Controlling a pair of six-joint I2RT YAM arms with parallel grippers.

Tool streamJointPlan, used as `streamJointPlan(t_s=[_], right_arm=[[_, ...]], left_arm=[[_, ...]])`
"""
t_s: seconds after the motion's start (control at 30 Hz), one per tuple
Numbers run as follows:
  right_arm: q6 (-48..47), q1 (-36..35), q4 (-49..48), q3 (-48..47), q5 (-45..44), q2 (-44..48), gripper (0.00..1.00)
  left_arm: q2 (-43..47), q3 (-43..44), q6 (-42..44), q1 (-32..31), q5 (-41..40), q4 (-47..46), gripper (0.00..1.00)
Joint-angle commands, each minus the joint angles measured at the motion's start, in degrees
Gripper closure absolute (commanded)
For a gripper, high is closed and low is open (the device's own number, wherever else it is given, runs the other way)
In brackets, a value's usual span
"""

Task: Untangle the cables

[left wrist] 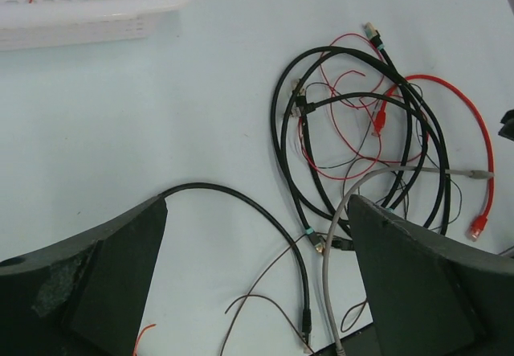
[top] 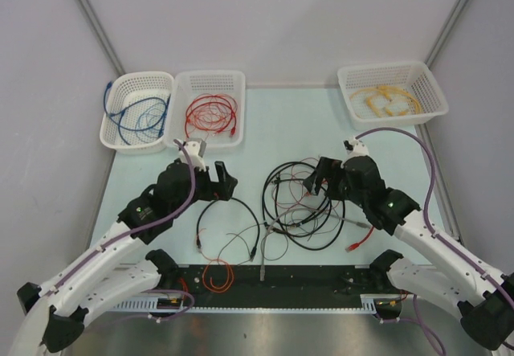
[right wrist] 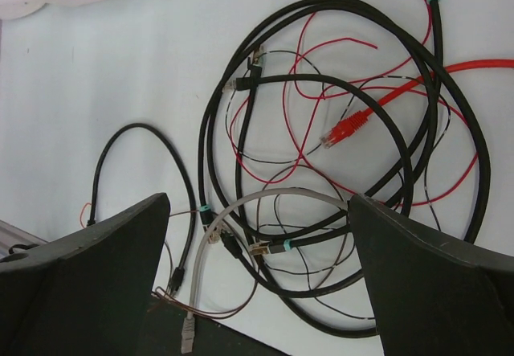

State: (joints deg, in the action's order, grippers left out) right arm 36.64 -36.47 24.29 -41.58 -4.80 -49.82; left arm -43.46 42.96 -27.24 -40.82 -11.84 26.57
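Observation:
The cables lie in a tangle point(top: 301, 203) on the pale table between my two grippers: black loops, thin red wire, a red cable with a plug point(top: 357, 243) and a grey cable point(top: 265, 251). A separate black cable point(top: 229, 211) and thin reddish-brown wire point(top: 237, 247) lie left of it. My left gripper point(top: 221, 181) is open and empty, above the separate black cable point(left wrist: 241, 198), with the tangle point(left wrist: 353, 131) to its right. My right gripper point(top: 317, 181) is open and empty over the tangle point(right wrist: 337, 131), the grey cable point(right wrist: 281, 192) below its fingers.
Three white baskets stand at the back: one with blue cables point(top: 136, 111), one with red cables point(top: 210, 111), one with yellow cables point(top: 392, 99) at the right. A small orange-red coil point(top: 217, 276) lies on the black strip point(top: 321, 280) at the table's front edge.

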Motion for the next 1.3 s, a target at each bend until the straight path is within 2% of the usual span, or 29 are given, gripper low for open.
streamJointPlan(t_s=[0.0,0.17,0.33,0.47,0.5,0.6,0.67,0.77,0.87,0.93,0.97,1.0,1.1,1.27], right_arm=[[0.8,-1.76,-2.59,-0.08,-4.68,1.92,0.01],[-2.18,-1.94,-2.58,-0.08,-5.58,5.0,0.0],[-2.64,-2.38,-0.57,-0.08,-2.32,3.33,0.0],[-2.37,-4.75,0.58,-0.08,-3.29,1.49,0.0],[-2.37,-5.27,0.32,-0.16,-3.55,1.31,0.0],[-2.72,-6.6,-0.82,-0.08,-3.12,0.35,0.0],[-3.07,-7.38,-1.44,-0.08,-2.94,-0.53,0.0],[-2.9,-7.91,-1.88,-0.08,-2.85,-2.91,0.0],[-0.27,-7.92,-0.31,-0.16,-9.84,-5.72,0.0],[3.16,-3.37,2.15,-0.08,-10.76,-8.34,0.0],[4.13,-0.39,2.6,-0.08,-8.15,-9.23,0.0],[4.83,3.99,2.69,0.01,-7.17,-9.85,0.0],[5.63,10.86,1.73,0.01,-6.89,-11.0,0.0],[7.39,18.62,1.02,0.18,-1.73,-16.95,0.0]], left_arm=[[-2.84,1.77,-2.89,-0.14,-3.37,1.12,0.0],[-6.81,2.31,-6.94,-0.14,-2.58,0.86,0.0],[-10.58,1.08,-9.59,-0.23,-1.1,3.4,0.0],[-9.37,-2.96,-6.42,-0.31,11.37,1.13,0.01],[-8.05,-6.1,-6.59,-0.58,16.53,0.25,0.0],[-3.48,-11.21,-9.66,-1.89,19.12,-0.11,0.01],[-1.55,-13.24,-12.03,-2.51,19.39,1.46,0.01],[0.4,-13.61,-14.67,-5.67,14.22,3.74,0.01],[-1.01,-11.94,-15.47,-5.68,13.16,3.58,0.0],[-3.2,-10.71,-15.21,-5.76,13.24,3.06,0.0],[-4.08,-10.27,-15.12,-5.76,13.42,2.44,0.0],[-4.78,-9.57,-14.94,-5.76,13.68,2.18,0.0],[-7.07,-8.51,-13.98,-5.76,14.56,0.94,0.0],[-8.57,-7.28,-12.57,-5.76,14.12,0.33,0.01]])
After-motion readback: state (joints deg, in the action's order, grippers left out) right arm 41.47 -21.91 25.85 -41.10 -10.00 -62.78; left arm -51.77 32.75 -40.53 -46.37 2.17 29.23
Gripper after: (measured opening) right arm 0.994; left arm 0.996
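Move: The left hand is bound for the plug end of the short black cable, about 13 cm back, 5 cm right and 19 cm below; the grey plug lies 6 cm farther back and 3 cm right of it, the orange loop 9 cm left of the grey plug. From the right hand, the red cable, where it leaves the black coil, is roughly 8 cm ahead, 8 cm right and 16 cm down; the coil's middle is nearly beneath, the upper black plug 13 cm ahead, 4 cm right. The open left hand sinks about 12 cm, drawing back some 8 cm and a little right, tipping almost 30 degrees further down over the short black cable's plug end. The right, also open, bobs slightly up and drifts back-left, then swings right, down and forward, some 10 cm in all, turning clockwise towards the red cable; neither touches anything. ##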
